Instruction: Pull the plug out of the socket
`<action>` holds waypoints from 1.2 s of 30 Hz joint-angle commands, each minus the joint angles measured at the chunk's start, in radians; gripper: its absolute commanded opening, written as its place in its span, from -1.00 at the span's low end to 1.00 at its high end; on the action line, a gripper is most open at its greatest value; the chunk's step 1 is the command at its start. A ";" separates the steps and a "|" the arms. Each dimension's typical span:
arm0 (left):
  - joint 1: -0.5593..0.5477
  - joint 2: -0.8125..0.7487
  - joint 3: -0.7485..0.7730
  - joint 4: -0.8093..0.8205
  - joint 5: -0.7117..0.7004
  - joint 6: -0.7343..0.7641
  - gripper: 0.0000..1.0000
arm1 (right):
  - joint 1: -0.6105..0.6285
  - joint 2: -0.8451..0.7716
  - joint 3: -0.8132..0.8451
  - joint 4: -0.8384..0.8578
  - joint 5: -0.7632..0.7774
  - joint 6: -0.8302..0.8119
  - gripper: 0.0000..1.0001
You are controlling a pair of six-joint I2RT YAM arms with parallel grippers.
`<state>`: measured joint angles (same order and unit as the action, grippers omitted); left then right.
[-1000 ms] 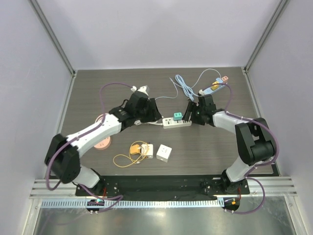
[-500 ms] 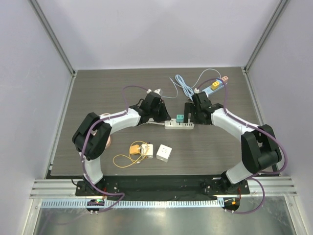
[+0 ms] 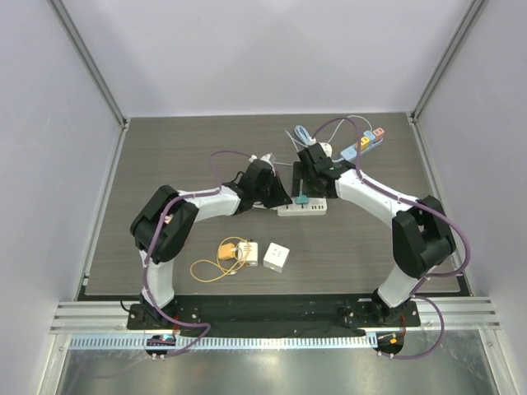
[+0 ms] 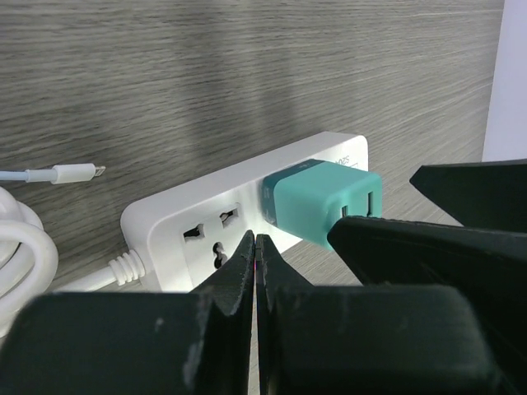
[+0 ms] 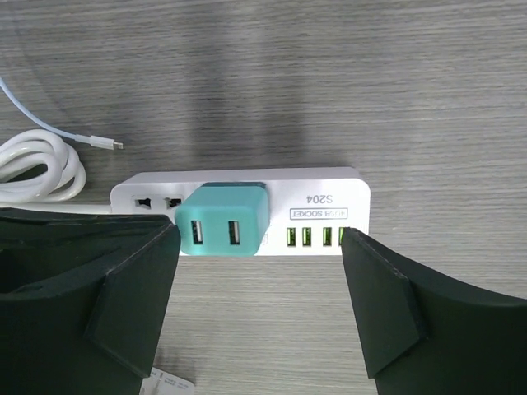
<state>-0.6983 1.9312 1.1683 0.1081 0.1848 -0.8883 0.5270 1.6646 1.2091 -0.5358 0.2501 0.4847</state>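
A white power strip, the socket, lies mid-table with a teal plug seated in it. My left gripper is shut with nothing between its fingers. Its tips sit at the strip's left end beside the plug; whether they touch the strip I cannot tell. My right gripper is open above the plug, one finger on each side of it and clear of it. In the left wrist view the right gripper's dark fingers cover part of the plug.
The strip's white cord is coiled at its left, with a loose cable tip nearby. Two white adapters and a yellow cable lie nearer the front. Blue cables and small coloured connectors lie at the back.
My left gripper has shut and moved right to the strip's left end. My right gripper has opened wider and swung left over the teal plug. The strip shifted slightly.
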 commanded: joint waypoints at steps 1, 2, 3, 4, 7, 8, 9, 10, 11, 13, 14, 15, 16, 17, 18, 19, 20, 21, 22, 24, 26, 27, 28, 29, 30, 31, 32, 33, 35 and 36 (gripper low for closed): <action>-0.003 0.002 -0.015 0.059 -0.004 -0.015 -1.00 | 0.019 0.024 0.047 -0.036 0.067 0.041 0.67; -0.003 0.008 -0.013 0.054 -0.004 -0.015 -1.00 | 0.021 0.032 0.052 -0.035 0.069 0.045 0.65; -0.003 0.014 -0.013 0.051 -0.004 -0.017 -1.00 | 0.022 0.041 0.062 -0.035 0.067 0.046 0.62; -0.003 0.018 -0.012 0.045 -0.004 -0.023 -1.00 | 0.028 0.049 0.067 -0.035 0.071 0.045 0.60; 0.000 0.037 0.004 -0.011 -0.022 -0.032 -1.00 | 0.037 0.070 0.079 -0.036 0.077 0.049 0.57; -0.001 0.048 0.008 -0.018 -0.024 -0.031 -1.00 | 0.042 0.081 0.081 -0.036 0.078 0.054 0.57; -0.001 0.049 0.007 -0.022 -0.027 -0.029 -1.00 | 0.044 0.086 0.083 -0.036 0.075 0.054 0.57; -0.001 0.051 0.005 -0.022 -0.028 -0.029 -1.00 | 0.047 0.093 0.083 -0.036 0.075 0.052 0.57; -0.001 0.052 0.004 -0.024 -0.030 -0.029 -1.00 | 0.051 0.099 0.086 -0.036 0.077 0.052 0.57; -0.001 0.055 0.002 -0.031 -0.033 -0.031 -1.00 | 0.054 0.116 0.086 -0.036 0.084 0.054 0.55; -0.001 0.055 0.002 -0.036 -0.036 -0.029 -1.00 | 0.054 0.121 0.089 -0.036 0.086 0.052 0.54; -0.001 0.057 -0.001 -0.039 -0.035 -0.029 -1.00 | 0.056 0.129 0.090 -0.036 0.086 0.051 0.54; -0.001 0.057 -0.002 -0.044 -0.036 -0.031 -1.00 | 0.057 0.132 0.093 -0.036 0.086 0.051 0.49; 0.000 0.058 -0.007 -0.048 -0.038 -0.031 -1.00 | 0.060 0.135 0.098 -0.036 0.084 0.051 0.47; 0.000 0.058 -0.009 -0.051 -0.036 -0.035 -1.00 | 0.061 0.136 0.099 -0.036 0.083 0.049 0.42; 0.000 0.060 -0.010 -0.056 -0.038 -0.040 -1.00 | 0.062 0.139 0.101 -0.036 0.084 0.049 0.37; 0.000 0.061 -0.010 -0.059 -0.036 -0.043 -1.00 | 0.062 0.141 0.104 -0.036 0.084 0.049 0.36; -0.001 0.063 -0.010 -0.062 -0.033 -0.047 -1.00 | 0.065 0.142 0.106 -0.036 0.084 0.049 0.36; 0.000 0.066 -0.010 -0.064 -0.030 -0.049 -1.00 | 0.067 0.149 0.109 -0.036 0.081 0.046 0.30; -0.001 0.069 -0.009 -0.068 -0.033 -0.051 -1.00 | 0.068 0.152 0.116 -0.036 0.083 0.046 0.27; -0.001 0.069 -0.006 -0.074 -0.036 -0.047 -1.00 | 0.071 0.161 0.122 -0.036 0.078 0.043 0.12; 0.000 0.069 -0.006 -0.079 -0.038 -0.049 -1.00 | 0.073 0.162 0.122 -0.036 0.077 0.043 0.05; -0.001 0.066 -0.004 -0.082 -0.038 -0.047 -1.00 | 0.074 0.164 0.124 -0.036 0.078 0.043 0.03; -0.001 0.068 -0.002 -0.084 -0.041 -0.046 -1.00 | 0.076 0.165 0.124 -0.036 0.074 0.045 -0.02; -0.001 0.068 -0.001 -0.090 -0.042 -0.044 -1.00 | 0.077 0.167 0.124 -0.036 0.072 0.045 -0.07; 0.000 0.068 0.001 -0.093 -0.045 -0.044 -1.00 | 0.079 0.167 0.122 -0.035 0.071 0.046 -0.10; -0.001 0.068 0.005 -0.094 -0.047 -0.044 -1.00 | 0.079 0.167 0.125 -0.036 0.071 0.045 -0.15; 0.000 0.069 0.005 -0.099 -0.048 -0.043 -1.00 | 0.079 0.167 0.127 -0.036 0.071 0.043 -0.26; -0.001 0.072 0.010 -0.104 -0.050 -0.044 -1.00 | 0.079 0.162 0.132 -0.036 0.074 0.042 -0.41; -0.001 0.074 0.010 -0.105 -0.057 -0.044 -1.00 | 0.079 0.149 0.132 -0.035 0.077 0.043 -0.51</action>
<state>-0.6983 1.9644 1.1759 0.1070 0.1761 -0.9466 0.5949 1.8221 1.3006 -0.5808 0.3126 0.5213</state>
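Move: The teal plug stands on the white socket strip some 2 cm left of the right hand and 4 cm below it, neither ahead nor back. From the shut left fingers, the strip's middle is about 3 cm to the right and 3 cm down, with the plug level with the fingers in height and also 3 cm right. The white cable tip lies roughly 3 cm ahead and 7 cm left of the plug. Right hand sinks about 3 cm, drifting left, and pinches the plug; shut left fingertips sink 1 cm onto the strip. ##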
